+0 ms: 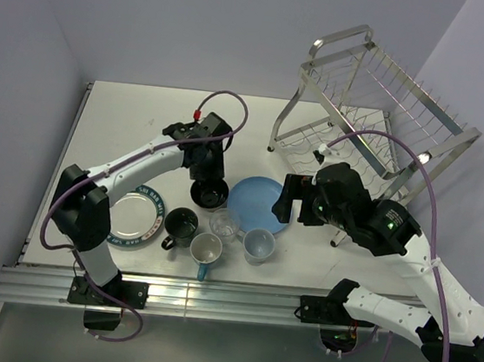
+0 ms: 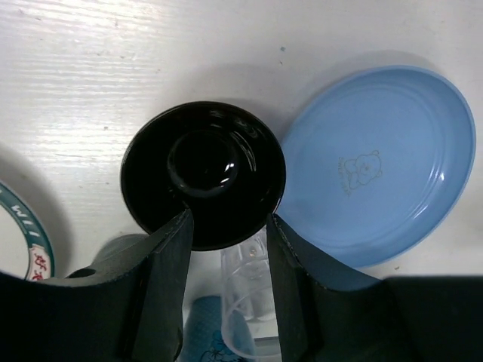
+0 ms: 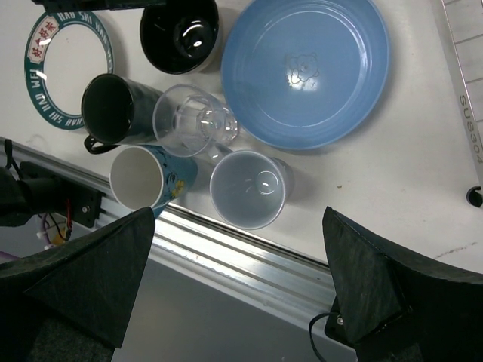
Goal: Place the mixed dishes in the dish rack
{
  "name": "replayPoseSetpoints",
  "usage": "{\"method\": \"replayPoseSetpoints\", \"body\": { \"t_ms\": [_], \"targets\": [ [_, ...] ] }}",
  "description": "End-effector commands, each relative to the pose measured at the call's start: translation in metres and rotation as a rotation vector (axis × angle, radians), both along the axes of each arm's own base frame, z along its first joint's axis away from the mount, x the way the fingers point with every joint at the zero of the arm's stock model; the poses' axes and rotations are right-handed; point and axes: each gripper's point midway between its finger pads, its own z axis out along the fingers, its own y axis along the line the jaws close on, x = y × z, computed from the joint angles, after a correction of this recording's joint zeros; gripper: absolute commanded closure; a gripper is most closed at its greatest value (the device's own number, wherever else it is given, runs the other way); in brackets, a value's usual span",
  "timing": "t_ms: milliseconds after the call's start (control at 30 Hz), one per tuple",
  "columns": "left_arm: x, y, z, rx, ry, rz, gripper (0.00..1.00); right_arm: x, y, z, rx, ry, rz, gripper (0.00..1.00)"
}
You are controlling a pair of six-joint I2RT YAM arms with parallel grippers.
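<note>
My left gripper [image 1: 210, 177] is open and hangs low over the near rim of the black bowl [image 1: 210, 196]. In the left wrist view its fingers [image 2: 170, 260] flank that rim [image 2: 204, 173], gripping nothing. My right gripper [image 1: 288, 199] is wide open and empty, high over the right edge of the light-blue plate [image 1: 259, 203]. In front stand the dark mug [image 1: 182, 226], clear glass [image 1: 225, 224], white-and-blue mug [image 1: 205, 251] and light-blue cup [image 1: 258, 245]. The white plate with the teal rim [image 1: 135, 218] lies at the left. The dish rack [image 1: 373, 108] stands at the far right, with no dishes in it.
The right wrist view shows the cup [image 3: 249, 188], glass [image 3: 192, 121], both mugs [image 3: 113, 109], bowl [image 3: 179, 34] and blue plate [image 3: 306, 68] clustered tightly. The table's metal front rail [image 3: 249, 260] runs just below them. The walls close in behind the rack.
</note>
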Motion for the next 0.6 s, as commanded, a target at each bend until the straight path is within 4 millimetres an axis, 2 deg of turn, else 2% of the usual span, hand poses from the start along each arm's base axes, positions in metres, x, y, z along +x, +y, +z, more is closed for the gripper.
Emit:
{"method": "replayPoseSetpoints", "body": {
  "t_ms": [0,133,333,567],
  "targets": [
    [0.001,-0.020,-0.007,-0.048,0.042,-0.007,0.50,-0.002,-0.004,0.009,0.020,-0.020,-0.024,0.00],
    [0.001,-0.034,-0.018,-0.039,0.070,-0.043,0.51,-0.005,-0.009,0.017,0.042,-0.036,-0.037,0.00],
    [0.006,-0.054,-0.027,-0.020,0.080,-0.091,0.51,-0.009,-0.016,0.017,0.055,-0.035,-0.064,0.00],
    [0.002,-0.057,-0.046,0.006,0.117,-0.102,0.51,-0.015,-0.024,0.016,0.060,-0.032,-0.088,0.00]
  ]
}}
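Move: The black bowl sits almost under the half-open left hand, its middle some 1 cm ahead, 1 cm left and about 8 cm down. The blue plate lies about 14 cm to the right, level fore and aft; the clear glass stands 8 cm back and 5 cm right, the dark green mug 9 cm back and 8 cm left, each somewhat lower than the hand. From the right hand, the bowl is roughly 16 cm ahead, 21 cm left and 19 cm below. Down and to the right at once, about 5 cm each way, the left hand sinks from over the bowl's middle to its right rim, fingers still half open, one on the bowl's inner side and the other beyond the rim towards the blue plate. Its fingers tip some 5 to 10 degrees steeper. The empty, open right hand eases about 2 cm back and to the right, rising slightly. ##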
